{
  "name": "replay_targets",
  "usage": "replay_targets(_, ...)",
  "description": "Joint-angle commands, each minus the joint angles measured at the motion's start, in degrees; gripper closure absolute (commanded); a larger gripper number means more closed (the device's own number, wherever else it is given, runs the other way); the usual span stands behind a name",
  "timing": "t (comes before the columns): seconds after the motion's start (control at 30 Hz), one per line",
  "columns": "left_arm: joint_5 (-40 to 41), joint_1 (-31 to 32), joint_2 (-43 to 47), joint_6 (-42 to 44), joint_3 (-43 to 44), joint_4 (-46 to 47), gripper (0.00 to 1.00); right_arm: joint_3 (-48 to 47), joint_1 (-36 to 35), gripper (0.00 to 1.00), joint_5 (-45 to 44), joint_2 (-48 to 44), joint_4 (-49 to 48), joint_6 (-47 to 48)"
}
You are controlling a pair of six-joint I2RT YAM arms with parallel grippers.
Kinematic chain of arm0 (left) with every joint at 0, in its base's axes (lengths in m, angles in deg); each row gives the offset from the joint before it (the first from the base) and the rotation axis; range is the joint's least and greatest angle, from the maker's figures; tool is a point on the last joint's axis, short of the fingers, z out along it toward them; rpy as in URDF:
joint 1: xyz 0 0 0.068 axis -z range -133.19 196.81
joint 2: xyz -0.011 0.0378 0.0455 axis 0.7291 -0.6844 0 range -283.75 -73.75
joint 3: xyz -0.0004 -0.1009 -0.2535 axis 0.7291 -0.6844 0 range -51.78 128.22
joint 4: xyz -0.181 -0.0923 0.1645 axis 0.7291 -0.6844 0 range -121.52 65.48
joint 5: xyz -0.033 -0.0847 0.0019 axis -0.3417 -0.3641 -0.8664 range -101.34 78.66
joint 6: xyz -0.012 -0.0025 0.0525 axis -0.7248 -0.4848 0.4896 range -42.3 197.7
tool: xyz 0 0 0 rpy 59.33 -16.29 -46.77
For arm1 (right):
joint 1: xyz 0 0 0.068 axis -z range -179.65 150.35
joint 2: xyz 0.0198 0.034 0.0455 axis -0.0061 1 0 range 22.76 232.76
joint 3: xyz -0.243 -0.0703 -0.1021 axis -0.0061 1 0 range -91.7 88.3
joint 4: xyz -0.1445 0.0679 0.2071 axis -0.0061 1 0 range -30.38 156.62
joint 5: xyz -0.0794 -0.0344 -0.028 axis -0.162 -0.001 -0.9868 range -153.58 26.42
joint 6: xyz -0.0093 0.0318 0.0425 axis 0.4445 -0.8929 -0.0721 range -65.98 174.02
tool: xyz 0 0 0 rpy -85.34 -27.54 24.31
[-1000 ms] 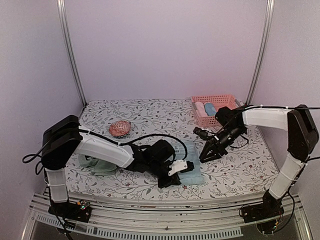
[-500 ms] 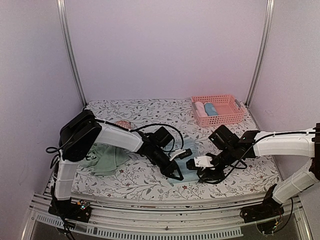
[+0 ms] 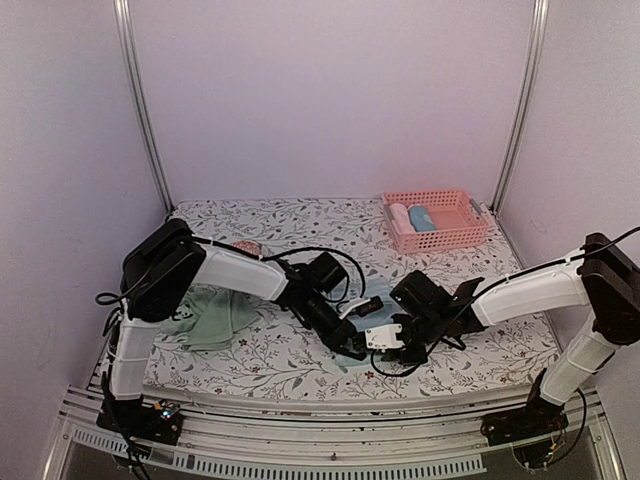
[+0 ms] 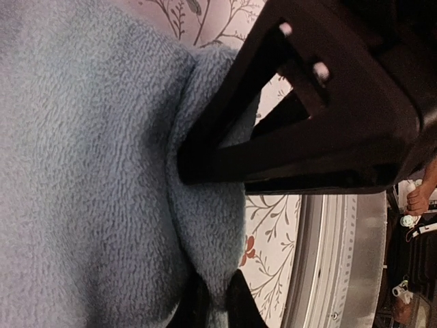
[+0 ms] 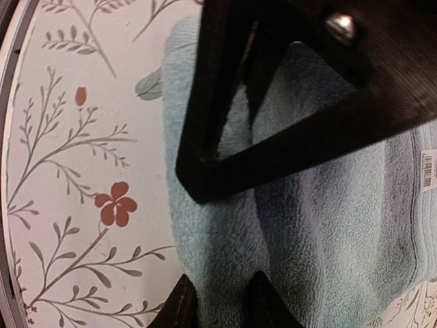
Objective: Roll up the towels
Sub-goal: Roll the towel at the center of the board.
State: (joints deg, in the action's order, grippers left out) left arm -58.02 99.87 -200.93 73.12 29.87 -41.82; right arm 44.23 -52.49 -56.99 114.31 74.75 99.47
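The light blue towel [image 3: 350, 352] lies on the flowered table near its front, between the two grippers. My left gripper [image 3: 350, 340] is shut on a pinched fold of it [image 4: 89, 171] at the towel's left front corner. My right gripper [image 3: 378, 348] is low at the towel's right side. Its jaws stand open astride the towel's [image 5: 328, 225] folded edge, with cloth filling the gap between them. The sage green towel [image 3: 205, 318] with a panda print lies crumpled at the left, under the left arm.
A pink basket [image 3: 440, 238] at the back right holds a pink roll [image 3: 400, 215] and a blue roll [image 3: 421, 217]. A reddish round object [image 3: 243, 246] sits behind the left arm. The table's metal front rail [image 4: 341, 260] is close to both grippers.
The right arm swung down to the blue towel's front edge. The left arm turned, uncovering more of the green towel, while keeping hold of the blue towel.
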Motion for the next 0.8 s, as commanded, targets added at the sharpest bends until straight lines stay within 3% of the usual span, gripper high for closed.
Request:
replay_targets(0.0, 2.9, -1.7, -2.4, -0.4, -0.3, -5.9, 0.92, 1.3, -0.3, 0.79, -4.4, 3.2, -0.8, -0.4)
replay_targets(0.1, 6.9, -2.1, 0.8, -0.5, -2.5, -4.2, 0.78, 1.4, -0.3, 0.91, -1.6, 3.3, 1.9, -0.3)
replay_targets(0.2, 13.7, -2.0, 9.1, -1.1, -9.7, 3.8, 0.64, 0.1, 0.6, 0.95, 5.7, 3.2, 7.6, -1.0)
replay_targets(0.3, 19.9, -1.5, 21.5, -2.0, -20.0, 14.0, 0.57, -3.1, 2.8, 0.96, 13.9, 4.3, 13.7, -2.5)
replay_targets(0.4, 27.1, 0.4, 30.1, -2.3, -30.5, 22.7, 0.55, -6.8, 5.8, 0.97, 22.7, 7.2, 19.9, -3.7)
replay_targets(0.57, 42.9, 9.1, 38.4, 3.5, -42.5, 34.2, 0.58, -15.5, 12.9, 0.97, 38.9, 16.7, 32.8, -2.1)
replay_targets(0.77, 52.5, 18.9, 36.8, 13.4, -42.4, 37.6, 0.60, -24.8, 16.5, 0.97, 48.6, 31.5, 49.4, 5.3)
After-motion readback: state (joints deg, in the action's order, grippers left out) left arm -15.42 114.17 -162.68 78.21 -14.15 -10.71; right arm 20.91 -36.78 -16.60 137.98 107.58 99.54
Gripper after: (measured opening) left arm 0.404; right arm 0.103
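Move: The rolled near edge of the blue towel lies under both hands, within 1 cm of their height. Its middle is about 3 cm to the right of the left hand, whose fingers are shut on it, and about 2 cm to the left of the right hand, whose open fingers straddle it. The towel's flat part is centred some 8 cm ahead of the right hand; the green towels lie roughly 28 cm left and 6 cm ahead of the left hand. The blue towel's rolled edge is pinched by the right fingers, which close almost on the spot and then turn the roll forward by some 50 degrees, fingertips swinging towards the base while the hand eases back slightly. The left hand opens and lets go, leaves leftward about 8 cm while rising, then draws back 4 to 5 cm, its wrist unwinding so the fingers swing forward. ##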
